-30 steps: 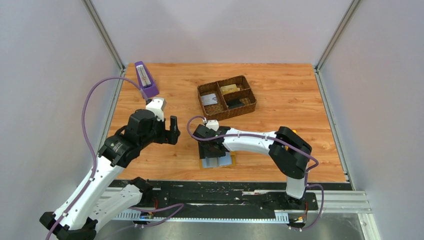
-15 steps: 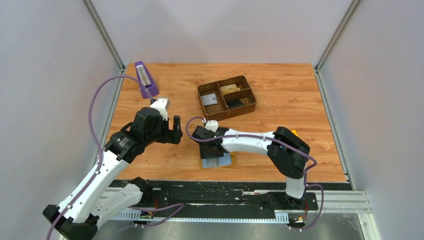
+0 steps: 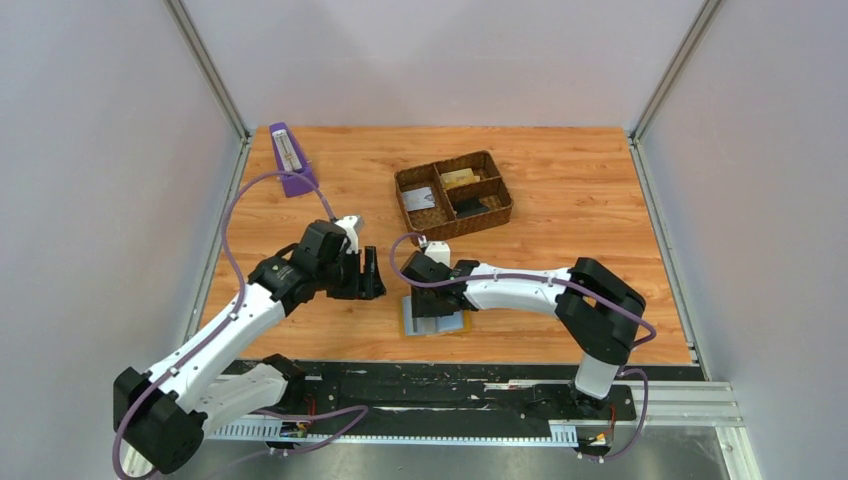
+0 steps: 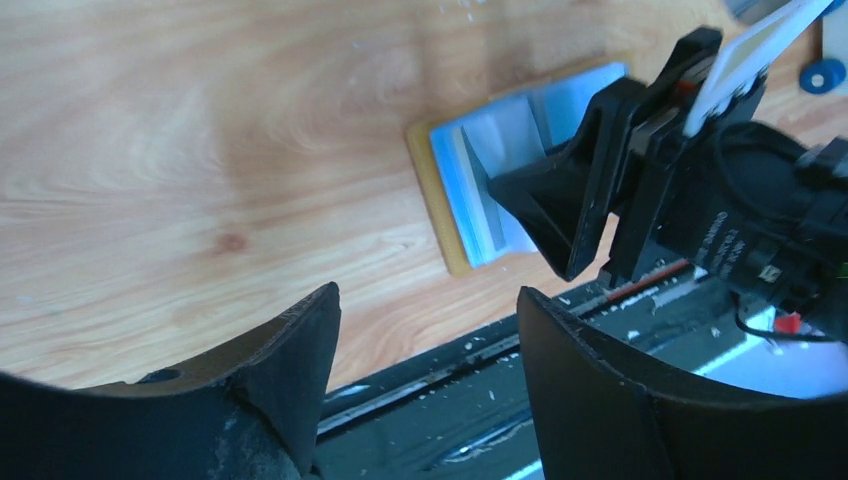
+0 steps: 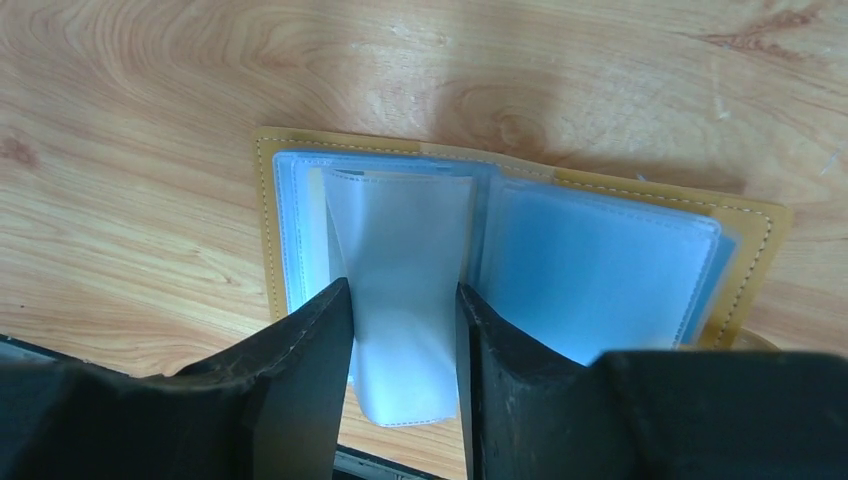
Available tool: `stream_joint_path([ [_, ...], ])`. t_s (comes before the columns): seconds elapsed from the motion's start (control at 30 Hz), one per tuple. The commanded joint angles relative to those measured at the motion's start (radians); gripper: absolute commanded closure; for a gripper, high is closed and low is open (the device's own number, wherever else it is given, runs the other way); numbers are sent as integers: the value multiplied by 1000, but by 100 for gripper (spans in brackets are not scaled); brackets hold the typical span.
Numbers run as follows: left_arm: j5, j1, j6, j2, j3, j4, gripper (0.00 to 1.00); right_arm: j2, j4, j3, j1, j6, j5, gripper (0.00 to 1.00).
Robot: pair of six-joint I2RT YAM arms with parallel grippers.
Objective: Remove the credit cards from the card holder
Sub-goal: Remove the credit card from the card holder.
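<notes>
The card holder lies open on the wood near the table's front edge, mustard outside with light blue pockets. My right gripper reaches down over it, and its fingers press both sides of a clear pocket leaf that stands up from the middle. No credit card shows plainly inside the pockets. My left gripper hovers open just left of the holder with nothing between its fingers. In the left wrist view it looks across at the holder and the right gripper's fingers.
A brown woven tray at the back middle holds flat card-like pieces: a grey one, a tan one and a black one. A purple metronome stands at the back left. A black rail runs just beyond the front edge.
My left arm has swung right and down toward the holder, and its jaws have narrowed a little. My right gripper's jaws have closed in on the raised pocket leaf.
</notes>
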Motion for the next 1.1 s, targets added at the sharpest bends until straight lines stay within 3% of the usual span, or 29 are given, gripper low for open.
stream_joint_path([
  [0.0,161,-1,-82,46,-49,134,30,-69,116,-56,-25,-3,-41,60],
  [0.27,295,-1,-112,174,-132,300,46,-160,288,-209,-70,0,-126,65],
  [0.47,340,-2,-125,286,-171,401,58,-229,521,-369,-135,-8,-276,70],
  [0.7,378,-1,-120,398,-171,487,63,-269,751,-524,-224,3,-437,81],
  [1.07,415,-2,-124,517,-160,579,73,-258,840,-566,-258,3,-511,83],
])
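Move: The credit card in the card holder's left page lies about 11 cm to the left gripper's right, 2 cm nearer the base and some 13 cm below. The clear sleeve over it is about 12 cm right and 1 cm back of the left gripper; the holder's middle is about 14 cm right and 3 cm back. That sleeve is already between the right fingers, practically at the right hand point and 1 cm below, with the holder's middle 2 cm to that hand's right and the card about level with that hand. Bring the left gripper down about 10 cm and 7 cm to the right, towards the card in the left page, tilting its fingers to point more steeply down and narrowing them to under a third open. Meanwhile close the right fingers on the sleeve to pinch it, draw them some 2 cm right and roll that hand about 30 degrees so its fingertips point further left. ##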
